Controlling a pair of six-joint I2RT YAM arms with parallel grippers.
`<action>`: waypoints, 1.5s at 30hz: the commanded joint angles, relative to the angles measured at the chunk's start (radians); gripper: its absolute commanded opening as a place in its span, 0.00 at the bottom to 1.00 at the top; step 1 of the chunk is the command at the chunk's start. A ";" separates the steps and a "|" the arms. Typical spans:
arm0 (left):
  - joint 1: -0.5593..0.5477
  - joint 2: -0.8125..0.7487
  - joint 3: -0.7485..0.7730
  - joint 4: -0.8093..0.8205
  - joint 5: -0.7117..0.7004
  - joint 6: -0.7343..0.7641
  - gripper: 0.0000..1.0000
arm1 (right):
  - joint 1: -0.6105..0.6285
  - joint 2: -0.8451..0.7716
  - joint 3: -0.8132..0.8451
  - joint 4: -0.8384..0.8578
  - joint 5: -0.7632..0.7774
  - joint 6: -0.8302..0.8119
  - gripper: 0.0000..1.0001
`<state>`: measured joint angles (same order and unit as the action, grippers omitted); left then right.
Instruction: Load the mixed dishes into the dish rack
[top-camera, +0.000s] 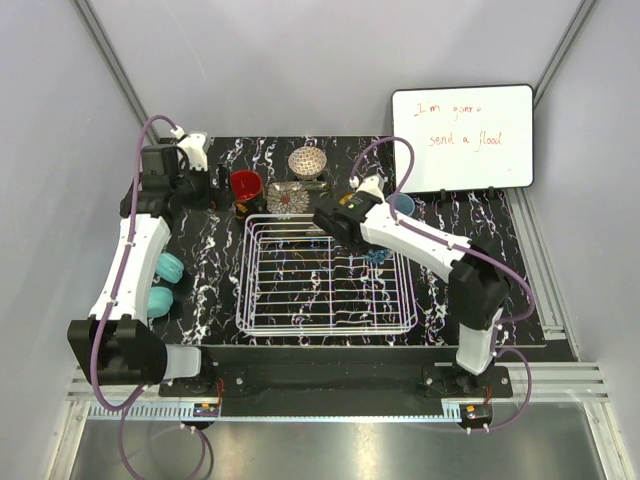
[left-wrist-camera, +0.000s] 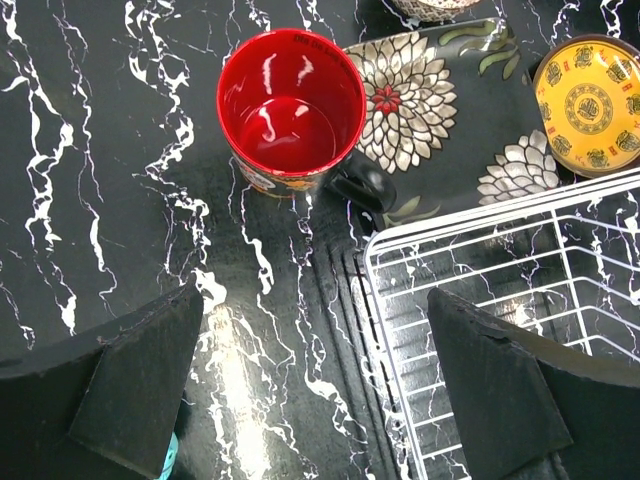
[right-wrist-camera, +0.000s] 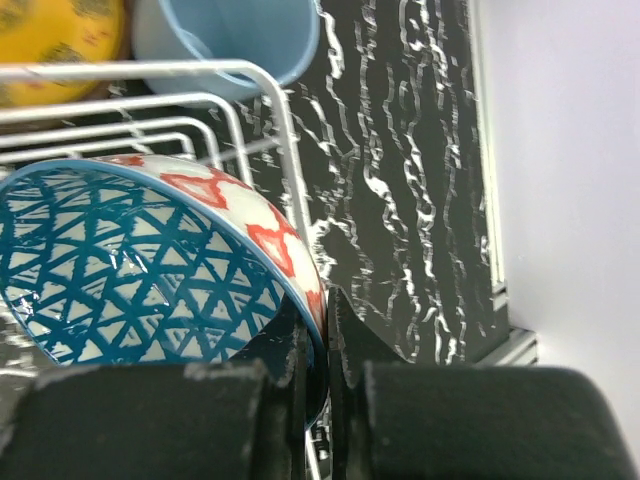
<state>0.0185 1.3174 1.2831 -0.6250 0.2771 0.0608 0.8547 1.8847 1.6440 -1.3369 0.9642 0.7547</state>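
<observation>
The white wire dish rack (top-camera: 325, 275) stands mid-table with nothing in it. My right gripper (right-wrist-camera: 327, 330) is shut on the rim of a blue patterned bowl (right-wrist-camera: 130, 270), held tilted over the rack's far right corner (right-wrist-camera: 200, 68). Just beyond that corner are the light blue cup (right-wrist-camera: 240, 40) and the yellow plate (right-wrist-camera: 50, 35). My left gripper (left-wrist-camera: 315, 300) hangs open above the table by the rack's far left corner (left-wrist-camera: 470, 222). The glossy red mug (left-wrist-camera: 290, 105) stands upright ahead of it, beside the floral saucer (left-wrist-camera: 420, 100). A beige-brown bowl (top-camera: 307, 161) sits behind the saucer.
Two teal rounded objects (top-camera: 165, 275) lie left of the rack under the left arm. A whiteboard (top-camera: 462, 138) with red writing leans at the back right. The black marbled mat (top-camera: 470, 225) ends close to the right wall.
</observation>
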 joint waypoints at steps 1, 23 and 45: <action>0.006 -0.020 0.002 0.047 0.022 -0.010 0.99 | 0.010 -0.093 -0.094 -0.281 0.010 0.063 0.00; 0.006 -0.020 -0.038 0.057 0.043 -0.012 0.99 | 0.113 0.122 -0.067 -0.281 -0.024 -0.012 0.08; 0.006 0.013 -0.061 0.073 0.034 0.013 0.99 | 0.135 0.005 0.293 -0.281 -0.013 -0.136 1.00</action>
<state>0.0189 1.3193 1.2278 -0.5991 0.3023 0.0532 0.9855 2.0235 1.7638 -1.3598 0.9150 0.6662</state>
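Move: The right hand still pinches the blue patterned bowl by its rim; its spot in the dish rack, just inside the right end, lies about 4 cm back, 2 cm left and 7 cm below. The light blue cup stands roughly 10 cm ahead and 1 cm to the right, the yellow plate some 9 cm ahead and 9 cm left, both about 10 cm lower. From the idle left hand, that rack spot is around 37 cm right, 11 cm back and 14 cm lower. The right hand brings the held bowl back and to the right, about 4 cm in all and sinking slightly, pauses, then lowers it some 2.5 cm into the right end of the dish rack while shifting back left and rolling about 15 degrees so that its left side dips. There the fingers open wide and let go of the rim, and the hand draws off to the left by about 5 cm, sinking a little more before it starts to rise and edge forward. ##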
